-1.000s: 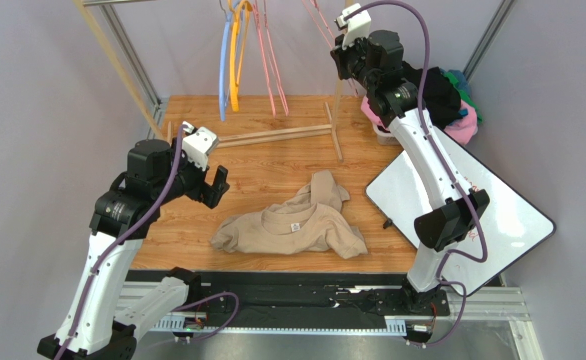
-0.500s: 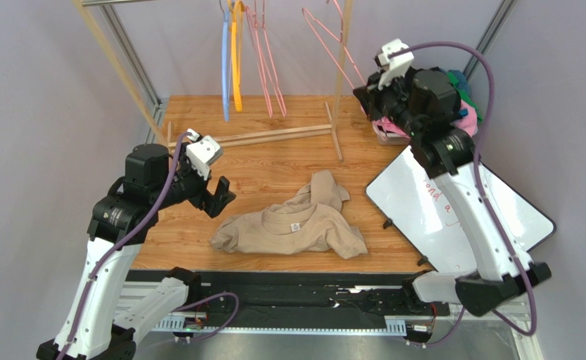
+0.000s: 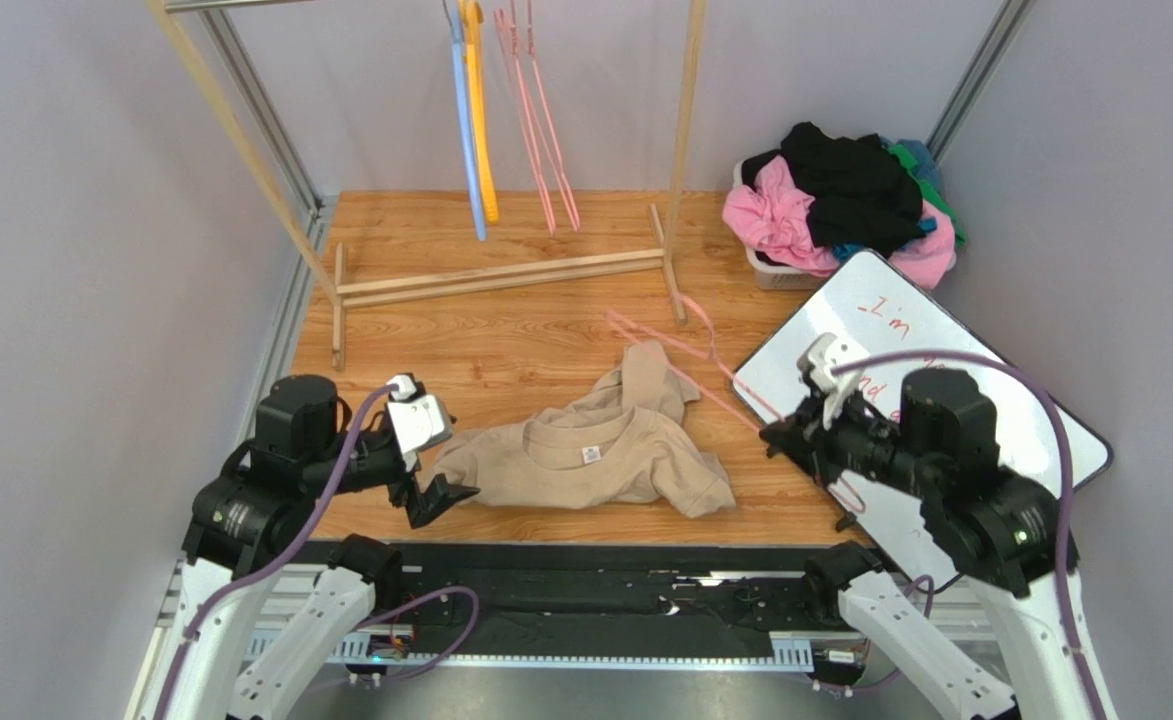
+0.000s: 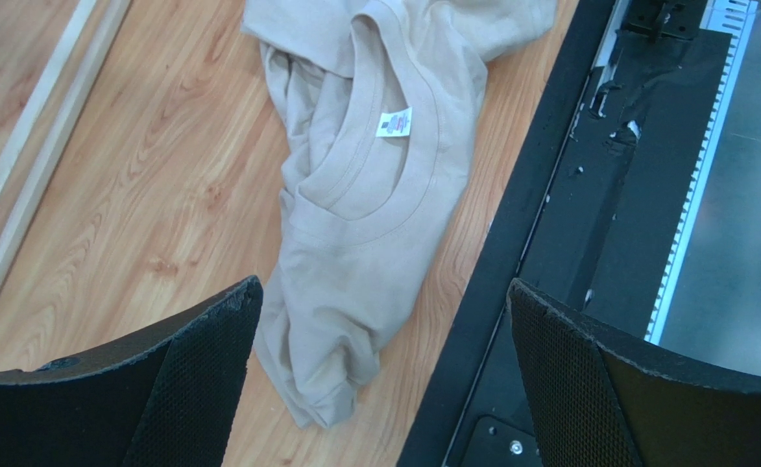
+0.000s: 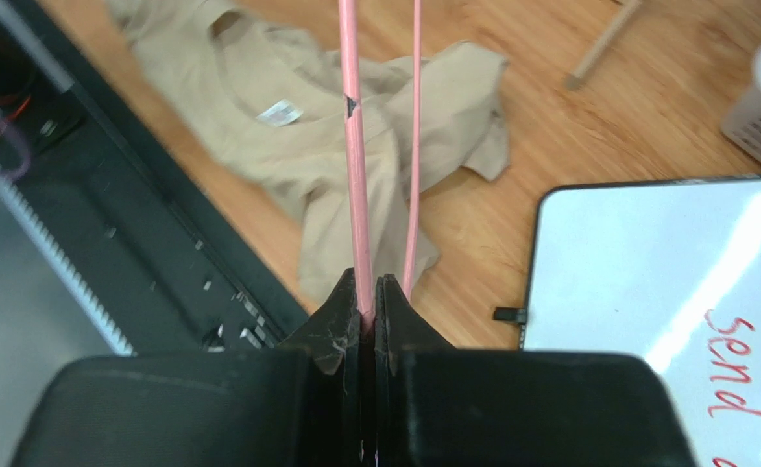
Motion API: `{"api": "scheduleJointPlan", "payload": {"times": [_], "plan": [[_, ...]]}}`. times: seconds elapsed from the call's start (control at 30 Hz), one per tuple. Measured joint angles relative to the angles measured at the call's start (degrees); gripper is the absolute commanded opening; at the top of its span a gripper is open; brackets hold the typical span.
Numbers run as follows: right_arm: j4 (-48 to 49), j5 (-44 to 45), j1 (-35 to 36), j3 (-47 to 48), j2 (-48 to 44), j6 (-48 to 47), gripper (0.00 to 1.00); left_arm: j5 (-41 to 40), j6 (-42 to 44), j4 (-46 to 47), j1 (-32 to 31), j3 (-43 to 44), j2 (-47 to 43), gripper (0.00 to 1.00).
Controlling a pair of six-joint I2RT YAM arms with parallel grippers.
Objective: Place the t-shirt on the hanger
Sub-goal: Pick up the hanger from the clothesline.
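The tan t-shirt [image 3: 585, 450] lies crumpled on the wooden table, neck label up. In the left wrist view the t-shirt [image 4: 365, 195] runs down between my fingers, its sleeve end near the table's black edge. My left gripper [image 3: 435, 488] hangs open just left of that sleeve, holding nothing; its midpoint [image 4: 384, 292] is over the cloth. My right gripper [image 3: 788, 435] is shut on a thin pink wire hanger [image 3: 682, 353], which slants over the shirt's right side. The right wrist view shows the hanger [image 5: 353, 146] pinched at the gripper [image 5: 367, 287], above the t-shirt [image 5: 287, 146].
A wooden rack [image 3: 502, 275] at the back carries a blue hanger [image 3: 465, 120], an orange hanger [image 3: 480, 135] and pink hangers [image 3: 540, 135]. A basket of clothes [image 3: 840, 195] stands back right. A whiteboard [image 3: 908, 330] lies at the right. A black rail [image 3: 592, 578] lines the near edge.
My right arm has swung down from the rack to the table's right side, bringing the pink hanger over the shirt. My left gripper has come down a little beside the shirt's left sleeve.
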Motion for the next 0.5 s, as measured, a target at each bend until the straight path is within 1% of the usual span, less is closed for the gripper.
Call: {"api": "scheduleJointPlan", "payload": {"times": [0.1,0.2,0.33,0.4,0.5], "plan": [[-4.9,-7.5,0.0,-0.2,-4.1,-4.7,0.00,1.1,1.4,1.4,0.0,-2.1,-2.2,0.99],[-8.9,-15.4,0.0,-0.3,-4.7,-9.5,0.00,3.5,3.1,3.7,0.0,-3.5,-1.9,0.99],[-12.2,-24.3,0.0,-0.5,-0.3,-15.0,0.00,6.1,5.9,5.9,-0.3,-3.8,-0.1,0.98],[-12.8,-27.1,0.0,-0.7,2.7,-16.6,0.00,6.9,7.0,6.6,-0.7,-3.8,1.0,0.97],[-12.4,-30.2,0.0,-0.7,6.6,-18.3,0.00,7.3,7.9,7.7,-3.8,-3.9,2.6,0.94]]}}
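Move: From the right gripper, the gripped pink hanger's free end lies some 18 cm left and 15 cm ahead, about 2 cm below; the t-shirt lies 21 cm left, 5 cm ahead and 23 cm down, the whiteboard 21 cm right and 10 cm ahead. From the open left gripper, that free end is about 17 cm ahead and 17 cm right, roughly level; the t-shirt is 13 cm right, 7 cm ahead, 20 cm down. Draw the right gripper back about 7 cm while keeping the pink hanger pinched, turning some 30 degrees counter-clockwise, then carry on left and slightly down, so the hanger's free end swings over the t-shirt to the left gripper. Ease the left gripper about 3 cm right to meet that end, turning a little clockwise, fingers staying wide open. ##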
